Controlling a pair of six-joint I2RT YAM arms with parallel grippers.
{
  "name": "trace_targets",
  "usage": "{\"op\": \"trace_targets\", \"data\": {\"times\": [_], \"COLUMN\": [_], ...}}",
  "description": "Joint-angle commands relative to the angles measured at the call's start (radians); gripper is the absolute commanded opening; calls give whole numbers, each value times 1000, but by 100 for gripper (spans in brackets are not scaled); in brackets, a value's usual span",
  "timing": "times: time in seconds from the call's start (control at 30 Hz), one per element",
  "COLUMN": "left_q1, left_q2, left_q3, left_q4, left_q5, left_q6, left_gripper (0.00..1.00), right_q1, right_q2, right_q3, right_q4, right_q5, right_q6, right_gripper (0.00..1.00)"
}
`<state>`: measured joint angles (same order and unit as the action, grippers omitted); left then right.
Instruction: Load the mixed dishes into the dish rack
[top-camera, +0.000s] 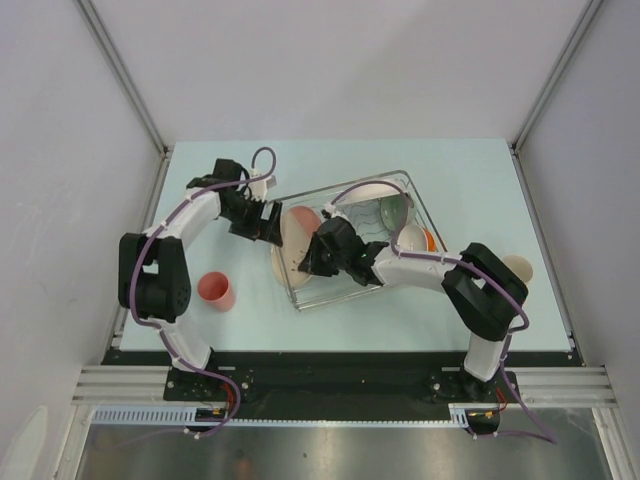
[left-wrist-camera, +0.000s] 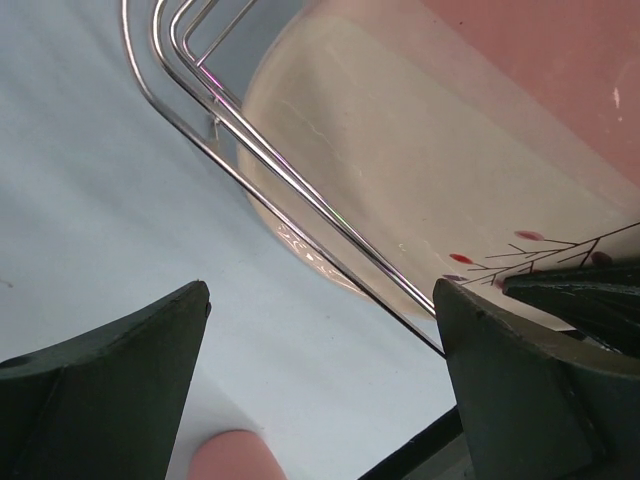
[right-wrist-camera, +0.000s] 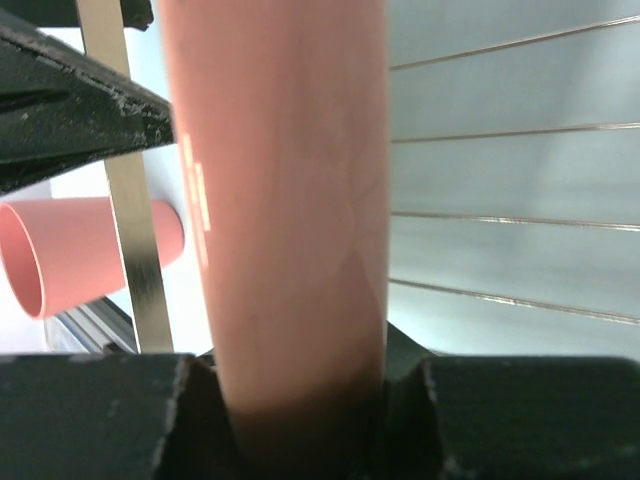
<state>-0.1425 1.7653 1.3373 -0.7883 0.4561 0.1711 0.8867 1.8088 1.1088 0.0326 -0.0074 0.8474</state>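
The silver wire dish rack (top-camera: 400, 185) sits mid-table. At its left end a pinkish-white plate (top-camera: 299, 232) stands on edge, and my right gripper (top-camera: 312, 262) is shut on its rim (right-wrist-camera: 290, 200). My left gripper (top-camera: 268, 222) hangs open just outside the rack's left end, with only table between its fingers (left-wrist-camera: 110, 380). The left wrist view shows the plate (left-wrist-camera: 400, 170) behind the rack wires (left-wrist-camera: 270, 160). A pale green bowl (top-camera: 387, 212) and an orange bowl (top-camera: 424, 240) rest in the rack. The coral-pink cup (top-camera: 216, 291) stands upright on the table.
A cream-coloured item (top-camera: 518, 268) sits on the table behind my right arm's elbow. The cup (right-wrist-camera: 70, 250) shows at the left of the right wrist view, and again at the bottom of the left wrist view as the cup's side (left-wrist-camera: 230, 458). White walls enclose the table.
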Motion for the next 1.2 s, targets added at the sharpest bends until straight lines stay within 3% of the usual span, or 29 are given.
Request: {"op": "trace_targets", "data": {"times": [0.0, 0.63, 1.0, 1.17], "left_q1": [6, 27, 67, 69], "left_q2": [19, 26, 36, 51], "left_q3": [-30, -124, -133, -113], "left_q4": [50, 77, 70, 70], "left_q5": [-76, -151, -177, -198], "left_q6": [15, 91, 128, 136], "left_gripper": [100, 100, 100, 100], "right_q1": [-64, -247, -281, -276], "right_q2": [-106, -282, -315, -388], "right_q3": [-26, -37, -37, -37], "right_q4": [-111, -171, -215, -238], "right_q5": [141, 127, 179, 121], "right_q6": [-195, -309, -392, -418], "right_gripper": [0, 0, 0, 0]}}
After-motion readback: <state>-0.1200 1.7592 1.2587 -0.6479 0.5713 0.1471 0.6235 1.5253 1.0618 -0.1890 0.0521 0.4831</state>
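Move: My right hand holds the pink and beige plates at the rack's left end. The wire slots I take them to lie about 14 cm to its right, 8 cm ahead and 7 cm below; beyond them the green bowl is some 21 cm right and 12 cm ahead, and the white-and-orange bowl 25 cm right and 6 cm ahead. For my left hand, the rack's left rim is 3 cm right and 1 cm back, about 2 cm below; the slots are some 23 cm right and 1 cm back. Keeping the plates pinched, I draw them with my right hand about 14 cm to the right, away from the rack's left rim and towards the wire slots, mostly level at first, then quickening as I rise and reach forward some 6 cm each; late on the wrist tilts nearly 20 degrees. My open left hand stays against the rim, going 3 cm right with its wrist rolling slightly, then back about 2 cm. ##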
